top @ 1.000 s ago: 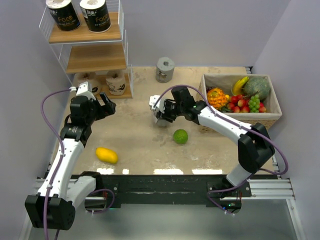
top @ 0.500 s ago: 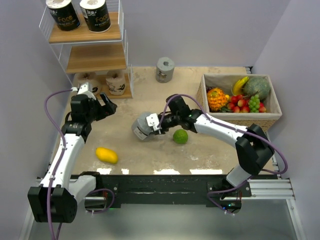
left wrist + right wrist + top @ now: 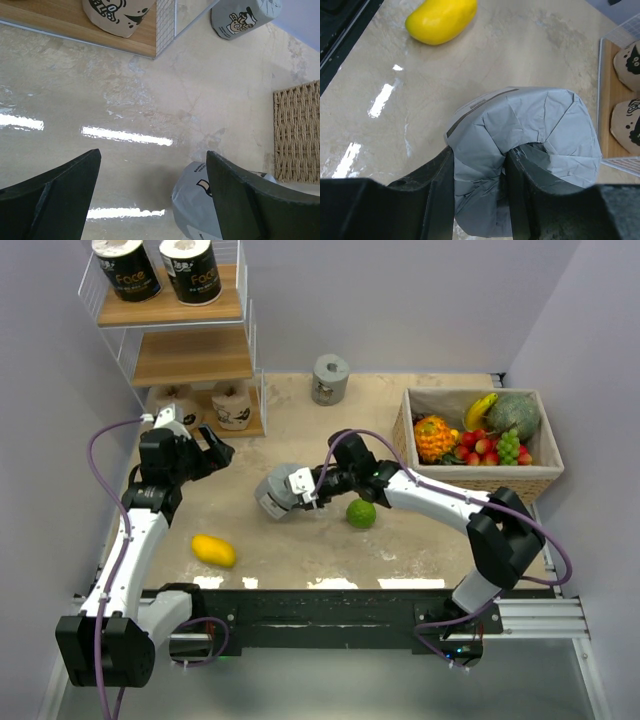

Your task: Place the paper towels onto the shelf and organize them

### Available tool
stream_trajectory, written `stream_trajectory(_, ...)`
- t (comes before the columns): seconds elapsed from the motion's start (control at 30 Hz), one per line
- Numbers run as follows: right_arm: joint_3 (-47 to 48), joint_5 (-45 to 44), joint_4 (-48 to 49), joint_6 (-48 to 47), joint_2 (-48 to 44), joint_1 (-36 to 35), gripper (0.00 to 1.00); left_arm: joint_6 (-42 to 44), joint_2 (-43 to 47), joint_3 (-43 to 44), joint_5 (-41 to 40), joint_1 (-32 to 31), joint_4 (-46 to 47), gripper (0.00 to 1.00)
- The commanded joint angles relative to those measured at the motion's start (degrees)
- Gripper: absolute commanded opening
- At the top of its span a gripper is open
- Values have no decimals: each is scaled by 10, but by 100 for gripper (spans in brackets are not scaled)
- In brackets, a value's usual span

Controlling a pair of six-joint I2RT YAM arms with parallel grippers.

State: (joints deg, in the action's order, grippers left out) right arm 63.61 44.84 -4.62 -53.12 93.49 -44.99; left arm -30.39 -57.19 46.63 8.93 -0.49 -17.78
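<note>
My right gripper (image 3: 297, 489) is shut on a grey paper towel roll (image 3: 272, 493), one finger in its centre hole and one outside (image 3: 479, 172); the roll (image 3: 545, 130) hangs tilted just above the table, left of centre. My left gripper (image 3: 207, 452) stands open and empty (image 3: 152, 157), left of that roll (image 3: 197, 205). The shelf (image 3: 190, 358) at the back left carries two black rolls (image 3: 125, 268) on its top board and two tan rolls (image 3: 232, 405) on the bottom board. The middle board is bare. A second grey roll (image 3: 330, 378) stands upright at the back of the table.
A wicker basket (image 3: 540, 477) full of fruit stands at the right. A round green fruit (image 3: 361, 512) lies just right of my right gripper. A yellow oval fruit (image 3: 214, 550) lies near the front left. The shelf's white wire frame (image 3: 165, 22) rises close behind my left gripper.
My right arm has carried the grey roll leftward and slightly nearer, from the table's centre toward my left gripper. The left arm has barely moved.
</note>
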Motion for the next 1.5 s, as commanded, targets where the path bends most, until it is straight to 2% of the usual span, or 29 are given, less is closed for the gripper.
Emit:
stream_trajectory(0.0,-17,49,209,207,-20,24,35,2,15,6,45,4,32,89)
stream_trajectory(0.03,-27,48,329,277,-23,35,34,2,16,7,54,4,35,88)
stream_trajectory(0.07,-35,48,376,337,-24,59,34,0,20,7,72,4,48,88)
stream_trajectory(0.1,-31,39,415,454,-22,69,33,-5,27,7,81,4,56,87)
stream_trajectory(0.13,-23,33,443,497,-18,76,33,-8,32,5,94,4,67,87)
stream_trajectory(0.27,55,54,400,599,2,93,34,-61,52,-24,178,4,160,87)
stream_trajectory(0.37,59,82,477,723,27,110,34,-95,50,-35,237,4,214,87)
stream_trajectory(0.4,55,93,516,811,34,115,34,-102,46,-37,255,4,230,87)
stream_trajectory(0.43,50,96,612,859,53,120,33,-110,47,-42,290,4,250,87)
stream_trajectory(0.47,39,95,669,910,63,129,33,-128,49,-53,303,4,289,87)
stream_trajectory(0.5,36,96,727,1008,77,133,33,-135,53,-59,312,4,305,87)
stream_trajectory(0.53,34,92,825,1054,101,136,32,-136,55,-62,318,4,317,87)
stream_trajectory(0.6,45,85,896,1170,130,148,32,-134,66,-65,321,4,334,87)
stream_trajectory(0.63,48,76,963,1202,142,149,31,-132,70,-64,324,4,340,87)
stream_trajectory(0.7,56,70,1018,1268,175,154,31,-132,81,-65,332,4,361,87)
stream_trajectory(0.73,59,65,1049,1283,182,155,31,-131,83,-64,333,4,364,87)
stream_trajectory(0.87,49,47,1053,1277,180,156,32,-129,92,-60,325,4,339,87)
stream_trajectory(1.03,52,35,1053,1285,182,155,32,-102,109,-44,269,4,237,88)
stream_trajectory(1.2,49,19,1053,1296,184,156,32,-112,116,-72,289,4,253,88)
stream_trajectory(1.33,49,11,1054,1304,188,155,33,-128,107,-90,318,3,323,88)
stream_trajectory(1.47,49,5,1055,1306,188,155,35,-133,83,-91,324,1,338,88)
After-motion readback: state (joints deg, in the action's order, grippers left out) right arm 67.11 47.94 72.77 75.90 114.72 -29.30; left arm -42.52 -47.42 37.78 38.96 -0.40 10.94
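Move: The grey roll hanging in my right fingers is about 8 cm back, 12 cm right and 7 cm below my open left hand. From that hand, the tan shelf roll is about 19 cm ahead and 3 cm left. My left fingers are some 8 cm ahead, 15 cm left and 4 cm above my right hand point. From there the standing grey roll is about 33 cm ahead and 9 cm right, the green fruit level, 16 cm right. I keep my right pinch on the roll's wall and carry it about 10 cm forward and up, rising some 15 cm, dipping, then settling about 11 cm higher, while I roll the wrist over by roughly 90 degrees. My open left hand goes up about 10 cm, right 8 cm and slightly back, turning clockwise and tipping up to face the roll. ##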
